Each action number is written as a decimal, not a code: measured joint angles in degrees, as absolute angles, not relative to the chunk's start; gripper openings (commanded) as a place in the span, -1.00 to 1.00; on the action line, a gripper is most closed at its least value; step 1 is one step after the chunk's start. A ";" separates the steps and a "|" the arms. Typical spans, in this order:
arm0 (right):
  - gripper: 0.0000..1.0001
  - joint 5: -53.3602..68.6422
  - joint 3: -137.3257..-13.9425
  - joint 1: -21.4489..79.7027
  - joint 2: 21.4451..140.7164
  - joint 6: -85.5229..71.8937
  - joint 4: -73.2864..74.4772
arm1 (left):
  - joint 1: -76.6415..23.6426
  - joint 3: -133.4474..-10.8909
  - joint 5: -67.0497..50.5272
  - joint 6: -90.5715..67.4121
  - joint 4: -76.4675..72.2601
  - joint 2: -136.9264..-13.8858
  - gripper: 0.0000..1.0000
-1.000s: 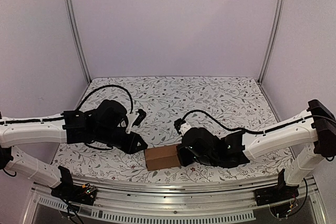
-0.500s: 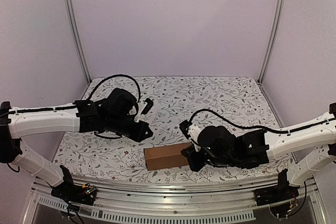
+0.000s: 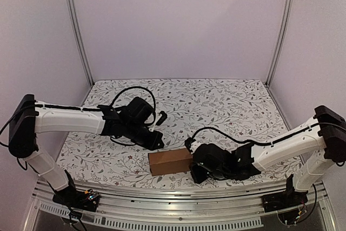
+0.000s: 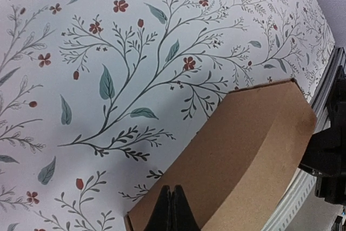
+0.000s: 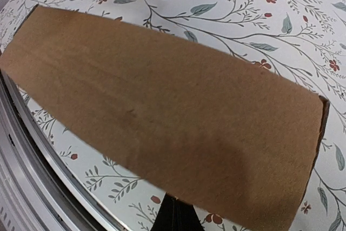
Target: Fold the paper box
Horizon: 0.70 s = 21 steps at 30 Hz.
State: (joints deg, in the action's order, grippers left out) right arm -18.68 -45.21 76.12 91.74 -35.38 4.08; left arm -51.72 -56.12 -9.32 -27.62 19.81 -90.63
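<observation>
The paper box is a closed brown carton lying flat near the table's front edge. It shows in the left wrist view as the box and fills most of the right wrist view as the box. My left gripper is shut and empty. Its tips sit over the box's back left edge. My right gripper is shut too, with nothing held. Its tips meet the box's front side near its right end, partly tucked under the edge.
A floral cloth covers the table. An aluminium rail runs along the near edge, just in front of the box. Frame posts and white walls close off the back and sides. The right arm's black body lies beyond the box's far end.
My left arm swung right and down to the box's back left corner, and its jaws closed fully. My right gripper slid off the box's right end to its front right side.
</observation>
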 measured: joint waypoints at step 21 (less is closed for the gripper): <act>-1.00 -15.64 -53.25 64.73 101.45 -33.98 -7.29 | -50.98 -51.94 -10.98 -29.26 18.33 -88.68 -1.00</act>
State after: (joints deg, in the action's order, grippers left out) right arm -15.64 -53.25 64.73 101.45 -33.98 -7.29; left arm -50.98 -51.94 -10.98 -29.26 18.33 -88.68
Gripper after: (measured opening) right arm 0.003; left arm 0.006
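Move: The closed left box lies crosswise between the hands. Its middle is about 5 cm ahead of the right fingertips and 6 cm to their left, its right end about 6 cm ahead and 2 cm to their right. From the left fingertips, at the far side, the middle is some 5 cm back and 4 cm right; everything lies 1 or 2 cm lower than the hands. The shut right fingers push the box's near side forward about 9 cm, drifting left, beside the near-still left hand. ##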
